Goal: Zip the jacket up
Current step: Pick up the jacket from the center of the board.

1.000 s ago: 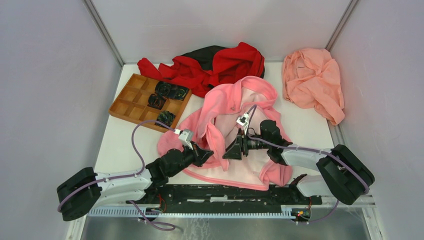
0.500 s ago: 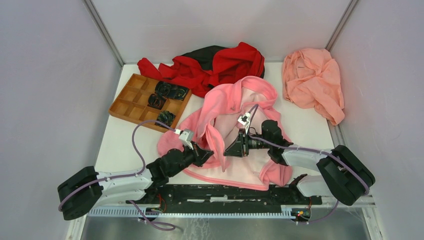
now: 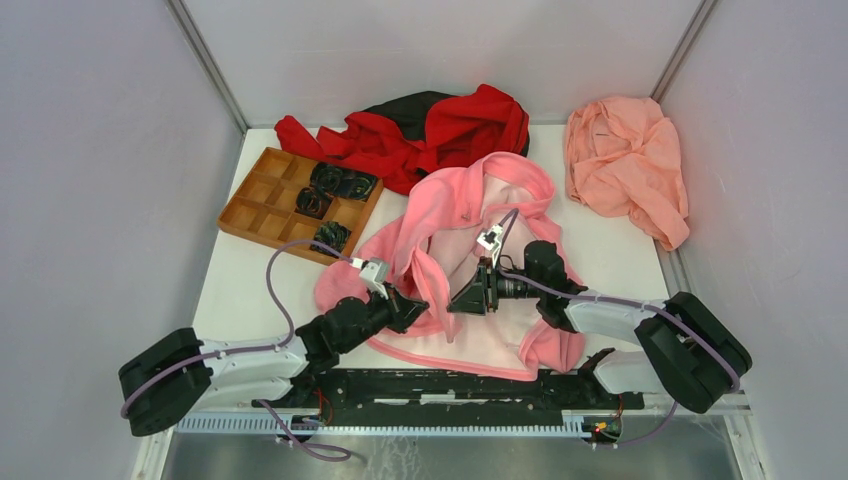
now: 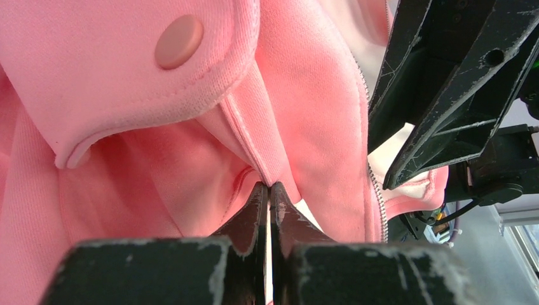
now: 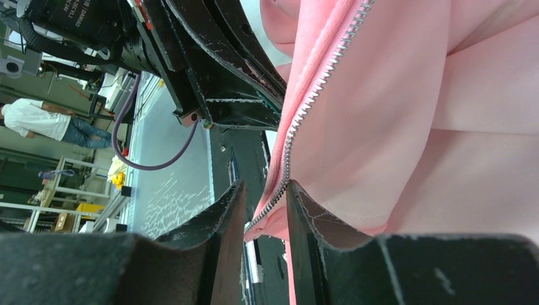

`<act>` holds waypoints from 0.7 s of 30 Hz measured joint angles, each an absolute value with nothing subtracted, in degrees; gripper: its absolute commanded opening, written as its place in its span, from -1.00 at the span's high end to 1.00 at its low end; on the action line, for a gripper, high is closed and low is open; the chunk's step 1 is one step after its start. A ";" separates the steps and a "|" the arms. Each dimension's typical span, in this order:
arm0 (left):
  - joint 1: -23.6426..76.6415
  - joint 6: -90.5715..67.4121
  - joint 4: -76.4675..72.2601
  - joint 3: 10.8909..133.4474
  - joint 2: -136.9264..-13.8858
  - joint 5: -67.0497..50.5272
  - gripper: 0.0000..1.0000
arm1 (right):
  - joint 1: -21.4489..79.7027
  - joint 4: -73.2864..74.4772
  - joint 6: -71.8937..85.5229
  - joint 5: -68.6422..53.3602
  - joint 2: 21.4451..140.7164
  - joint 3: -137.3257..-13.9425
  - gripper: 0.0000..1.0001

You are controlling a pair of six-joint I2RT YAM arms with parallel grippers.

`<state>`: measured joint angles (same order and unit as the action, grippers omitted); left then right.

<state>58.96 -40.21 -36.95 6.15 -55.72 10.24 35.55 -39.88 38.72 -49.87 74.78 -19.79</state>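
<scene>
The bright pink jacket (image 3: 470, 200) lies unzipped in the middle of the table, its paler lining showing. My left gripper (image 3: 412, 305) is at its left front panel; in the left wrist view it (image 4: 267, 187) is shut on a thin fold of the pink fabric below a snap button (image 4: 179, 41). My right gripper (image 3: 462, 297) faces it from the right. In the right wrist view its jaws (image 5: 266, 185) stand partly open around the lower end of the zipper teeth (image 5: 305, 101). The teeth lie against the right finger, with a gap to the left one. The zipper pull is not visible.
A wooden compartment tray (image 3: 262, 210) with black items (image 3: 340, 182) sits at the back left. A red-and-black garment (image 3: 430, 130) lies behind the jacket, a salmon cloth (image 3: 625, 165) at the back right. The two grippers are a few centimetres apart.
My right gripper's jaws have narrowed around the zipper edge. The left gripper keeps its hold and has barely moved.
</scene>
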 measured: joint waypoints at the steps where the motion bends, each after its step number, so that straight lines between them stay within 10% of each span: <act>1: 58.96 -40.21 -37.12 6.17 -56.05 10.15 0.96 | 35.55 -39.88 38.79 -49.74 74.76 -19.77 0.30; 14: 58.96 -40.25 -39.29 7.22 -58.70 8.99 0.95 | 34.20 -41.21 40.62 -48.60 74.59 -19.09 1.00; 21: 58.96 -41.60 -38.52 7.35 -57.63 8.75 -0.13 | 31.05 -41.34 39.51 -48.71 72.55 -18.98 1.00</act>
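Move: The jacket's zip edge already stands between the right hand's half-open fingers, at the hand point, with the front hem some 12 cm back towards the base and about 10 cm lower. From the left hand that zip edge is about 5 cm to the right and 1 cm back; the tip of a pink fold sits right at its shut fingertips, and the snap pocket flap lies roughly 4 cm ahead and 2 cm left, slightly above. Closing where it is, the right hand pinches the zip edge, then draws it forward about 2.5 cm with some 1.5 cm to the right, rising slightly and turning a few degrees clockwise. The left hand eases about 1 cm right, then lets go of the pink fold by opening its fingers partway while rising a little. ##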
